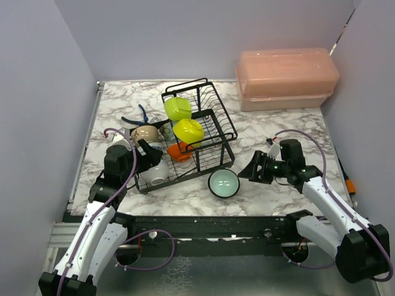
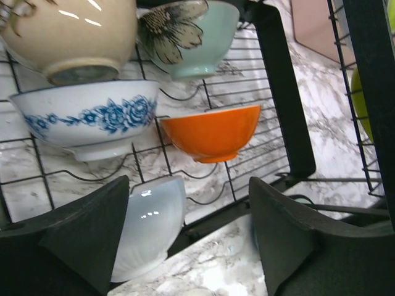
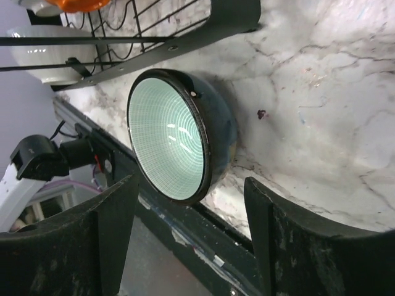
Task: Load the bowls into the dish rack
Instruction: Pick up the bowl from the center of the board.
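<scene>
The black wire dish rack (image 1: 213, 117) stands mid-table. Two yellow-green bowls (image 1: 178, 108) sit in its upper shelf. On its lower tier rest a beige bowl (image 2: 74, 37), a blue-patterned bowl (image 2: 86, 117), a small orange bowl (image 2: 213, 132) and a white bowl (image 2: 151, 222). My left gripper (image 2: 188, 203) is open at the rack's near-left corner, with the white bowl beside its left finger. A pale teal bowl with a dark outside (image 3: 170, 139) sits on the table (image 1: 271, 123) in front of the rack. My right gripper (image 3: 191, 197) is open just short of it.
A pink lidded box (image 1: 287, 79) stands at the back right. A blue-handled tool (image 1: 143, 114) lies behind the rack's left end. A flower-patterned teal bowl (image 2: 191, 34) also rests in the rack. The teal bowl sits close to the table's front rail (image 1: 203, 225). Walls close in on three sides.
</scene>
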`<move>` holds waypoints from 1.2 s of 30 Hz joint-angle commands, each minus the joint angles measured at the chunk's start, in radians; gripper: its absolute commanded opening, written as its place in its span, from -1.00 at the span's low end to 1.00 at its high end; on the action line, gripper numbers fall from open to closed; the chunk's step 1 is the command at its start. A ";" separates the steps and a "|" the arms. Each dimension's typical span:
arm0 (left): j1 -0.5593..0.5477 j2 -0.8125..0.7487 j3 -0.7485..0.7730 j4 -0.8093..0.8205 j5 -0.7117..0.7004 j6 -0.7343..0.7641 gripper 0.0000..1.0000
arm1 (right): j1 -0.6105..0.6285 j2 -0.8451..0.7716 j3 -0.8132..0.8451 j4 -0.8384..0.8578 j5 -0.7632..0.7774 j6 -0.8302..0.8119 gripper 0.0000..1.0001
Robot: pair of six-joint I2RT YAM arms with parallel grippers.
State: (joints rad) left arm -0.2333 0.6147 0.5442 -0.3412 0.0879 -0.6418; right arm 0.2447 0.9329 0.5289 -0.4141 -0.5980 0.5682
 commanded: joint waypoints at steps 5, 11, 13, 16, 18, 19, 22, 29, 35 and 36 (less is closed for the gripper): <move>-0.002 0.027 -0.020 -0.009 0.176 -0.036 0.46 | 0.005 0.195 -0.009 0.061 -0.152 -0.084 0.19; -0.002 0.019 0.000 -0.008 0.182 -0.018 0.46 | 0.050 0.293 0.031 0.062 -0.113 -0.117 -0.20; -0.002 0.019 0.004 -0.008 0.182 -0.018 0.46 | 0.059 0.303 0.042 0.056 -0.084 -0.129 -0.38; -0.003 0.022 0.009 -0.007 0.183 -0.014 0.46 | 0.071 0.325 0.056 0.045 -0.044 -0.149 -0.59; -0.002 0.026 0.012 -0.005 0.193 -0.008 0.46 | 0.083 0.349 0.071 0.039 -0.019 -0.163 -0.63; -0.002 0.027 0.013 -0.001 0.202 -0.003 0.46 | 0.093 0.357 0.075 0.040 -0.008 -0.169 -0.65; -0.001 0.022 0.013 0.021 0.236 -0.001 0.46 | 0.140 0.377 0.089 0.040 0.073 -0.179 -0.66; -0.004 0.005 0.019 0.035 0.317 0.003 0.37 | 0.223 0.431 0.110 0.045 0.177 -0.192 -0.80; -0.026 -0.034 -0.043 0.032 0.379 -0.076 0.09 | 0.267 0.450 0.119 0.059 0.170 -0.184 -0.99; -0.033 -0.037 -0.055 0.030 0.390 -0.096 0.05 | 0.272 0.447 0.120 0.057 0.170 -0.181 -0.99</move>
State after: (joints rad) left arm -0.2443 0.6064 0.5282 -0.3180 0.3916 -0.6746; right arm 0.4828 1.3537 0.6556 -0.3347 -0.4950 0.4026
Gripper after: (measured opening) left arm 0.567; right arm 0.124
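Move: Some 8 cm to the right hand's left, 3 cm back and 8 cm lower sits the black-rimmed mint bowl. The dish rack's near right corner is roughly 5 cm left and 4 cm ahead of that hand, down near the board; the orange bowl is 24 cm left and 8 cm ahead. From the left hand the mint bowl lies about 24 cm right, 10 cm back and 14 cm below. Sinking about 5 cm beside the mint bowl while its fingers close, the right hand pinches the bowl's right rim, then carries on left and a little forward, ending some 4 cm left of its start and turning about 15 degrees counter-clockwise. The left hand drifts roughly 5 cm right and 3 cm back towards the bowl, turning clockwise, its fingers partly closing on nothing. ##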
